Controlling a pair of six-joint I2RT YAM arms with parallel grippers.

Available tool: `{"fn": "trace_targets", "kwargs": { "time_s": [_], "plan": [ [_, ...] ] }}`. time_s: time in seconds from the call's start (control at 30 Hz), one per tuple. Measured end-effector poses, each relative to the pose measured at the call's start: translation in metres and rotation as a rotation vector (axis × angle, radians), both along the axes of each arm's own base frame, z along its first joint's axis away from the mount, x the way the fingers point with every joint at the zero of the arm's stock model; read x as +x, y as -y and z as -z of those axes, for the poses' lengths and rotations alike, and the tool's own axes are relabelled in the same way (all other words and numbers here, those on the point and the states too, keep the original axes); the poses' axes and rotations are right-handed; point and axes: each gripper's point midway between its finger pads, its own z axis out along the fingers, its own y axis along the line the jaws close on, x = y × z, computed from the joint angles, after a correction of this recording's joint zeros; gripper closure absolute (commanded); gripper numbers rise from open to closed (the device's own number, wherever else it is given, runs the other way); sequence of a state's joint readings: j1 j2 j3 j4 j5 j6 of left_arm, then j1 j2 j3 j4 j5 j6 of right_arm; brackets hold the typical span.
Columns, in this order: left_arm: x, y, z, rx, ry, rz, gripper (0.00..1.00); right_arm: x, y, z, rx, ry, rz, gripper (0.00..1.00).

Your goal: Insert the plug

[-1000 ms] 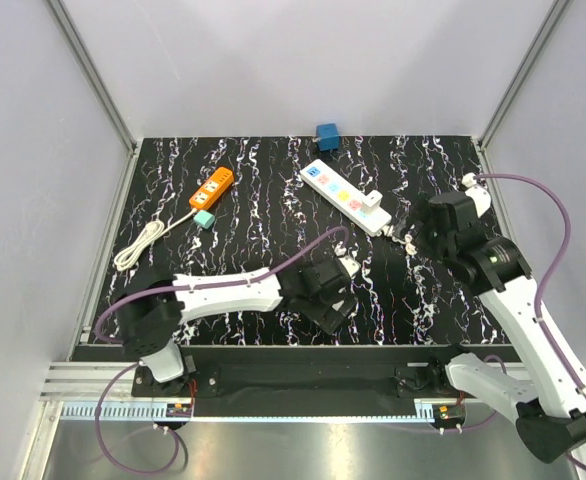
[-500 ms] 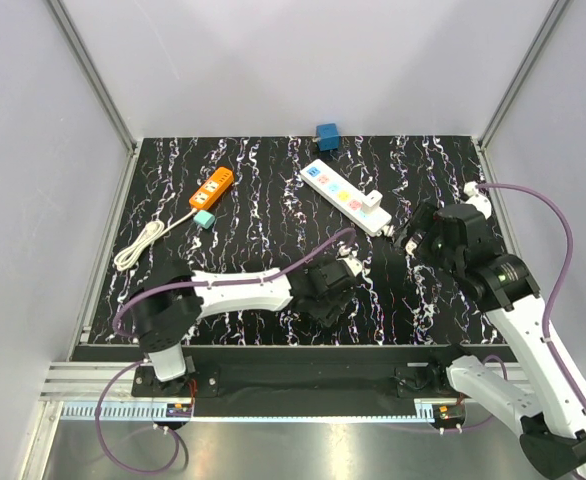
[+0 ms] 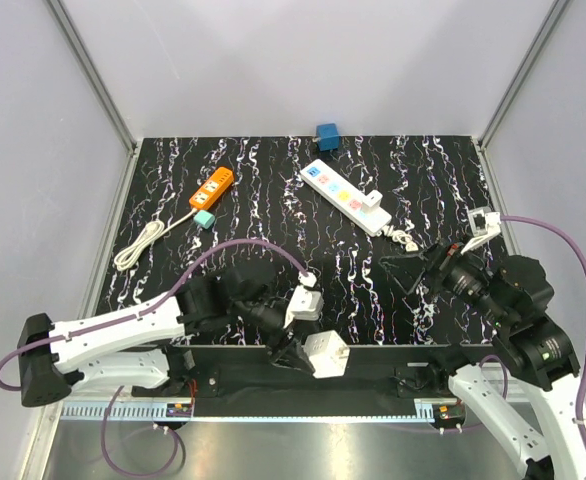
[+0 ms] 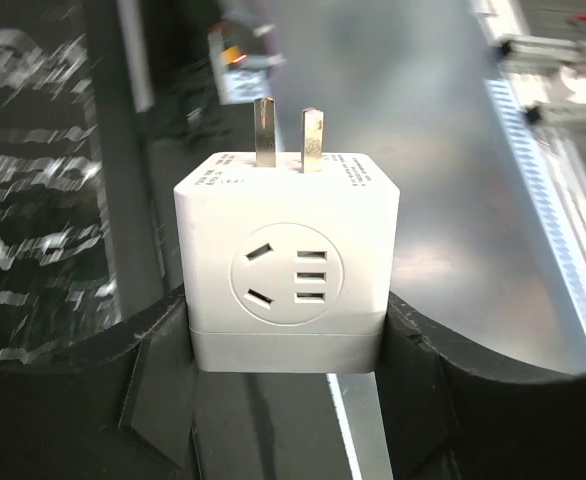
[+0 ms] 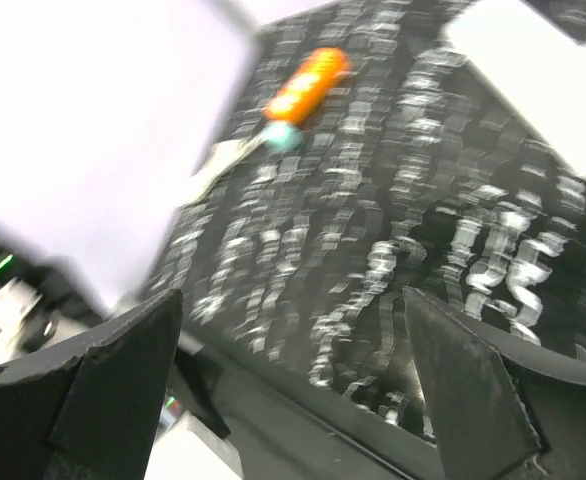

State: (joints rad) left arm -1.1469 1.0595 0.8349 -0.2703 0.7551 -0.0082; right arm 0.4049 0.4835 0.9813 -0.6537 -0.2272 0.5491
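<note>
My left gripper (image 4: 286, 352) is shut on a white cube plug (image 4: 286, 270), holding its lower sides. Two brass prongs (image 4: 286, 138) point away from the camera, and a socket face looks at the lens. In the top view the plug (image 3: 326, 352) hangs over the table's near edge in the left gripper (image 3: 308, 352). The white power strip (image 3: 345, 196) lies diagonally at the back middle of the black marbled mat. My right gripper (image 3: 405, 270) hovers open and empty in front of that strip; in the blurred wrist view the right gripper (image 5: 293, 370) frames bare mat.
An orange power strip (image 3: 211, 188) with a teal plug (image 3: 203, 218) and a coiled white cable (image 3: 138, 245) lies at the back left. A blue cube (image 3: 327, 135) sits at the back edge. Grey walls enclose the mat (image 3: 273, 250) on three sides.
The left gripper shut on the white plug on the mat, then lifted it back over the near edge. The right arm drew back from the white strip and turned left.
</note>
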Motion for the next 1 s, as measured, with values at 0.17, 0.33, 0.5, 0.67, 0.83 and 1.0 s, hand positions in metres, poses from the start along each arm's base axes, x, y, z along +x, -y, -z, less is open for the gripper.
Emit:
{"fn": "trace_targets", "kwargs": {
  "time_s": [0.17,0.33,0.5,0.67,0.83,1.0],
  "plan": [
    [-0.015,-0.007,-0.010,-0.061,0.002,0.112,1.00,-0.018,-0.020,-0.013,0.025,0.051,-0.166,0.03],
    [-0.010,-0.003,-0.002,-0.039,-0.005,0.114,1.00,-0.023,-0.029,-0.013,0.030,0.049,-0.235,0.03],
    [0.008,0.000,-0.005,-0.042,-0.021,0.046,1.00,-0.022,-0.037,-0.008,0.039,0.031,-0.281,0.03],
    [0.086,0.000,0.000,0.001,-0.022,-0.281,1.00,-0.017,-0.041,-0.005,0.067,-0.008,-0.272,0.04],
    [0.153,0.005,0.054,0.188,-0.096,-0.476,1.00,0.002,-0.038,0.016,0.060,-0.076,-0.195,0.05],
    [0.131,0.008,0.073,0.190,-0.227,-0.403,1.00,0.015,-0.040,0.056,0.027,-0.191,-0.167,0.05]
  ]
}}
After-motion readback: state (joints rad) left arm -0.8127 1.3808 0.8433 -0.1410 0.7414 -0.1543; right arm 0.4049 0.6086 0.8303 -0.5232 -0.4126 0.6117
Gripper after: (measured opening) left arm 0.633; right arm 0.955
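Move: The left fingers already hold the white plug off the table. The open right gripper, which it seems to be taken to, is about 15 cm ahead of the left hand, 16 cm to its right and 12 cm higher. From the right hand the plug is some 15 cm back, 14 cm left and 13 cm below; the white power strip's middle is roughly 33 cm ahead, 8 cm left and 31 cm down, its coiled cord 19 cm ahead, 6 cm right and 32 cm down. Keeping its grip on the plug, the left hand eases back a little, then swings about 15 cm forward towards the right gripper, sinking some 7 cm and turning roughly 25 degrees counter-clockwise. The right hand, fingers still wide open and touching nothing, drifts about 4 cm left, then sinks 5 to 6 cm and edges forward, turning slightly counter-clockwise and tipping down, so that it nears the plug. ##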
